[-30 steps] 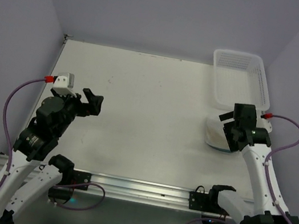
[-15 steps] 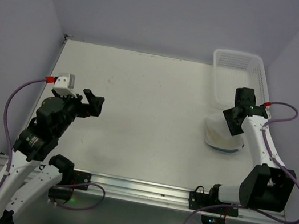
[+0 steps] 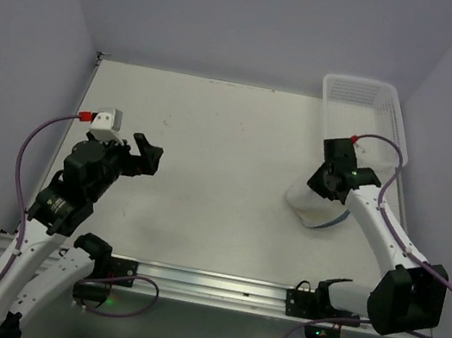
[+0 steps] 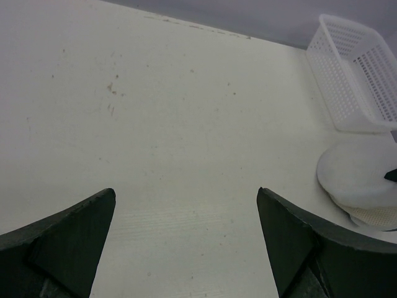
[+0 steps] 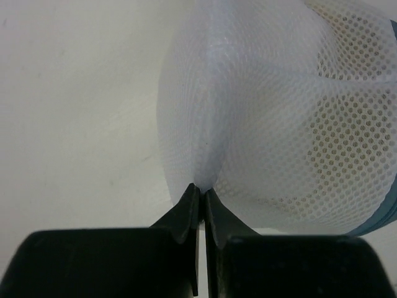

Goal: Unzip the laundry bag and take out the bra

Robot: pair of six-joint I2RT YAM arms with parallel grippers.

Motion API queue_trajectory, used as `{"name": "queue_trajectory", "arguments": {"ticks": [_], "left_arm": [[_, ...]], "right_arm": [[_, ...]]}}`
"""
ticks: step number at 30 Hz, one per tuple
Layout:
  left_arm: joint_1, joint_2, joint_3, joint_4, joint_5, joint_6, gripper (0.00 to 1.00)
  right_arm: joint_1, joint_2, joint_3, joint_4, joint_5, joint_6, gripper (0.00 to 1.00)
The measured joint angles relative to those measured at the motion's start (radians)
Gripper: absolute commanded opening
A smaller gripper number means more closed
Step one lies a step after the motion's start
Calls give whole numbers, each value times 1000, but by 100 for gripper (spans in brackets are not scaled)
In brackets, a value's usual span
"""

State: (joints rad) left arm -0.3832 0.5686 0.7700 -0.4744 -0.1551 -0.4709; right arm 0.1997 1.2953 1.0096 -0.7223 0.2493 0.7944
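Observation:
The laundry bag (image 3: 311, 207) is a round white mesh pouch with a blue rim, lying at the table's right side. My right gripper (image 3: 325, 185) is shut on a pinched fold of its mesh (image 5: 208, 167), and the jaws meet with the fabric bunched between them. Through the mesh (image 5: 279, 124) a beige shape (image 5: 350, 124) shows, which looks like the bra. My left gripper (image 3: 146, 155) stands open above the bare left part of the table, holding nothing. In the left wrist view its gripper (image 4: 186, 192) is wide open, with the bag (image 4: 356, 174) far to its right.
A white plastic lattice basket (image 3: 363, 114) stands at the back right corner, just behind the bag, also in the left wrist view (image 4: 353, 68). Purple walls close in the table on three sides.
My right gripper has shut on the bag's mesh and swung left, pulling the bag a little toward the table's middle. The left arm has shifted slightly and stays open.

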Motion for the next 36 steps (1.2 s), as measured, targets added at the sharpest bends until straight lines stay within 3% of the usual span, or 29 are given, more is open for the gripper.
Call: {"name": "queue_trajectory", "arguments": {"ticks": [6,13,17,28,32,36], "left_arm": [[0,54,0,10,26,-2,100],[0,85,0,-3,36,-20,100],[0,54,0,-26,16,-31,100],[0,-75,0,-158,-108,-68,100],[0,-120,1,-211,-150,-87,100],[0,-160,3,-232,-171,-96,100]], "right_arm": [[280,35,116,-8,79,-203,0],[496,300,344,-32,499,-410,0],[579,468,394,-23,621,-506,0],[849,726,452,126,605,-728,1],[917,805,452,159,520,-774,18],[933,807,449,167,424,-782,28]]}}
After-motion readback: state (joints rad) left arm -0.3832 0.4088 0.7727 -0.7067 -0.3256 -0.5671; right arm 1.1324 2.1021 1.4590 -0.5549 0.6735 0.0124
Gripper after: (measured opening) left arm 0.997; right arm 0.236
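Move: The right hand already pinches the laundry bag, whose bulk hangs about 6 cm below the fingers, roughly 1 cm to the right and level fore and aft. The bare table centre it is taken to lies some 29 cm left, 3 cm back and 11 cm down; the white basket stands about 37 cm ahead and 18 cm right. From the idle, open left hand, that table centre is some 15 cm right, 4 cm ahead and 25 cm down. With its fingers still shut on the bag's edge, the right hand swings it some 29 cm left to the bare table centre, first rising about 5 cm and reaching a little forward, then sinking some 15 cm and drawing back, while the wrist turns about 75 degrees counter-clockwise and rolls its left side down; over the bare table its fingers begin to part to about a quarter open, the bag's edge still at the tips. The left hand, empty and wide open, dips slightly, then backs off left and back by about 5 cm. ##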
